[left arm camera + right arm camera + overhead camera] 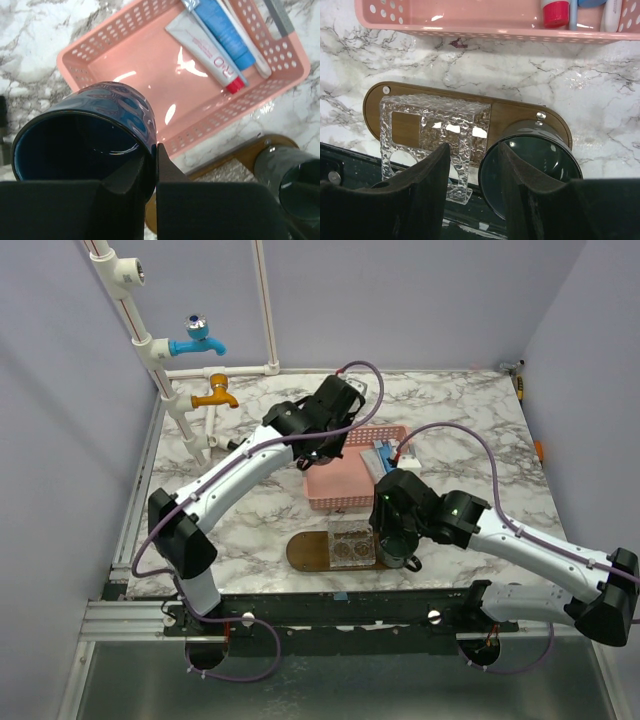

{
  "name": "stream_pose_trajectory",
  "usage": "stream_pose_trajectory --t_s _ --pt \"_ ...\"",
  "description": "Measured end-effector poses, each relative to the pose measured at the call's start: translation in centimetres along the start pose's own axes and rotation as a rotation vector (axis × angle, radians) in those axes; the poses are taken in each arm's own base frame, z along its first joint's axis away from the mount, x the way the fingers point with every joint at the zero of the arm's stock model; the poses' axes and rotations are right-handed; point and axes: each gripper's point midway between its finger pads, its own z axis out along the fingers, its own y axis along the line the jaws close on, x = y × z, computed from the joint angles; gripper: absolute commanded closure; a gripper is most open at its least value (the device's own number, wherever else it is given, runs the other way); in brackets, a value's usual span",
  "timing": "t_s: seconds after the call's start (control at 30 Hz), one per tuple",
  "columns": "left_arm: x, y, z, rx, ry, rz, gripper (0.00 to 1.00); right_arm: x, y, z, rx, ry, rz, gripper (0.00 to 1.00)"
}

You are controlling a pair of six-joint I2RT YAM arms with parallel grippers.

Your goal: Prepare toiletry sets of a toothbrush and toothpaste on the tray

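The toothpaste (205, 52), white with a red cap, lies in the pink basket (100, 45) beside a blue pack (225, 32) and a white toothbrush (260, 62). My left gripper (151, 152) is shut on the rim of a dark blue cup (115, 107), held over the basket's left end. The brown wooden tray (520, 112) lies in front of the basket and carries a clear textured holder (435, 125) and a dark green cup (535, 155). My right gripper (474, 150) is open astride the green cup's rim, one finger inside, the other standing off outside.
The basket (340, 490) sits mid-table behind the tray (305, 552). White pipes with a blue tap (195, 340) and an orange tap (218, 395) stand at the back left. The table's front edge lies just in front of the tray.
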Motion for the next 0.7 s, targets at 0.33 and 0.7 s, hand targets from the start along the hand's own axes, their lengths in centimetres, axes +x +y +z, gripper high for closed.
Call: stream_pose_trajectory --t_s 0.33,0.7 --pt "5.1 0.8 -4.8 -0.022 0.056 0.012 1.00 0.1 -0.6 -0.4 0.015 0.001 -0.004 0.54" --pt "10.8 1.1 -8.6 -0.006 0.103 -0.010 1.00 0.5 -1.0 -0.4 0.037 0.016 -0.013 0.54"
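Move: The left hand holds the blue mug by its rim, high above the left side of the pink basket, whose middle is some 7 cm to its right, 3 cm farther out and 20 cm below. The wooden tray's bare left end lies about 19 cm back, 6 cm left and 22 cm down. The clear holder is 17 cm back and 3 cm right, the green mug 18 cm back and 13 cm right. From the right hand, that bare end is about 18 cm left and 3 cm back. Back towards the base and to its left, nearly level, the left hand carries the blue mug off the basket towards the bare left end of the tray, about 12 cm back and 7 cm left, sinking only a touch near the end. The fingers stay shut on the mug's rim and the wrist barely tips. ##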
